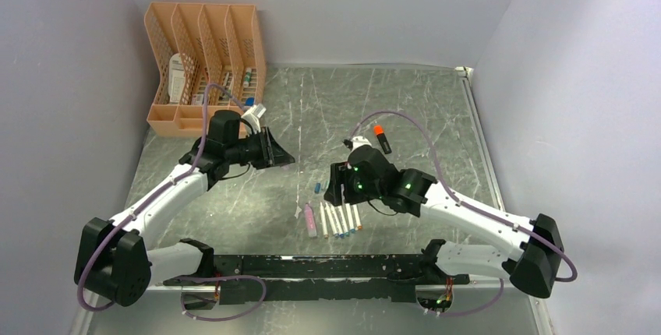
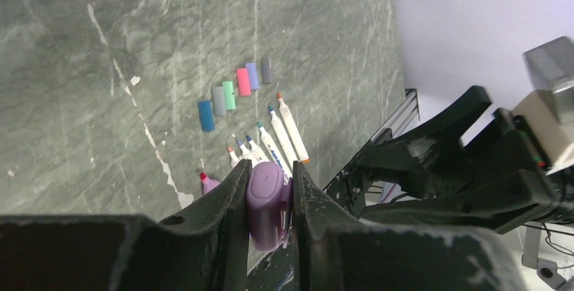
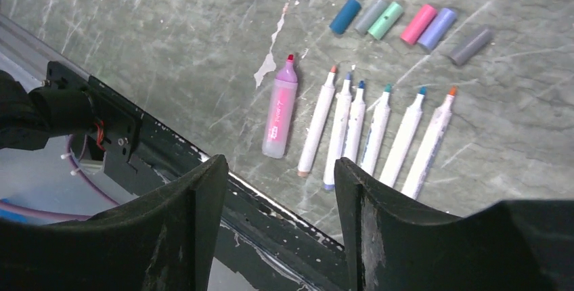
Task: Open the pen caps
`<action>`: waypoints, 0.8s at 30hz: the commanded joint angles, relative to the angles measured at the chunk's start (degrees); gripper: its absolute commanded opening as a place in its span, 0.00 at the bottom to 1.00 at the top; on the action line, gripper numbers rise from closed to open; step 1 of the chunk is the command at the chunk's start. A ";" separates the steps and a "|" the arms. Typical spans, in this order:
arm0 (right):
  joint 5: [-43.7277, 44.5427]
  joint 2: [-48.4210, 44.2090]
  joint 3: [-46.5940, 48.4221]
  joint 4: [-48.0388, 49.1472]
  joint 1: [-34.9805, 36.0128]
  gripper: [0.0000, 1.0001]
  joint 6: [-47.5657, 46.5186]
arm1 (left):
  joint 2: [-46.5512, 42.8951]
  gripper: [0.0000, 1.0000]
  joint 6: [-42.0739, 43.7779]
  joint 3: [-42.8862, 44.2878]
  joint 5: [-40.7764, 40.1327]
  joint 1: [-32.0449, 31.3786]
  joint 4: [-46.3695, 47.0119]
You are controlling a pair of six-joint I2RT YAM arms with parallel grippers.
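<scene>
My left gripper (image 2: 271,169) is shut on a chunky pale purple pen cap (image 2: 266,203), held above the table; in the top view it (image 1: 273,152) hovers at the left. Its uncapped pink highlighter (image 3: 279,115) lies beside several uncapped white pens (image 3: 379,132). Beyond them lies a row of loose caps: blue (image 3: 345,15), grey (image 3: 371,15), teal (image 3: 386,20), pink (image 3: 418,24), lilac (image 3: 438,28) and another grey (image 3: 470,45). My right gripper (image 3: 281,169) stands open and empty above the pens' tips and the caps.
A black marker (image 1: 384,144) with an orange cap (image 1: 377,129) lies behind the right gripper. An orange file organiser (image 1: 204,62) stands at the back left. A black rail (image 1: 312,269) runs along the near edge. Walls close in on both sides.
</scene>
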 commanded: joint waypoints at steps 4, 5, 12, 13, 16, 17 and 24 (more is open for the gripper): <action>-4.43 -5.15 -2.99 -1.04 -6.26 0.60 -4.70 | 0.34 0.09 0.53 0.73 -2.74 -0.52 -5.99; -5.66 -5.51 -3.75 -0.66 -7.28 0.60 -5.07 | 0.52 0.09 0.45 0.87 -2.98 -0.54 -6.33; -10.68 -6.19 -6.61 0.80 -11.86 0.60 -7.05 | 2.12 0.08 -0.14 1.18 -4.30 -0.97 -6.67; -11.09 -6.28 -6.68 0.75 -12.45 0.60 -7.41 | 2.32 0.08 -0.23 1.11 -4.50 -1.18 -6.54; -12.81 -6.40 -6.94 0.59 -14.32 0.60 -8.43 | 3.11 0.08 -0.80 0.62 -4.79 -1.63 -5.60; -13.23 -6.48 -7.15 0.59 -15.05 0.61 -8.67 | 3.56 0.08 -1.01 0.51 -4.89 -1.95 -5.24; -16.31 -6.10 -8.71 1.16 -18.31 0.61 -10.02 | 7.21 0.08 -1.40 1.55 -5.90 -3.85 -3.84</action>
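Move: The pink highlighter cap, already in the left fingers, is bound for the near end of the cap row: its blue cap lies roughly 7 cm to the left hand's right, 2 cm back and 15 cm down. The uncapped pink highlighter is about 11 cm back, 5 cm right. The empty right hand has the orange-tipped marker some 22 cm ahead and 16 cm right, 13 cm below; the blue cap is 7 cm ahead, 3 cm left. The pink highlighter cap, still pinched in the left fingers, is lowered about 5 cm almost straight down and a touch back, towards the table by the blue cap, the wrist tipping the fingers some 10 degrees further down. Meanwhile the right hand, empty and open, draws off about 5 cm to the right, a little forward and down, clearing the cap row. ##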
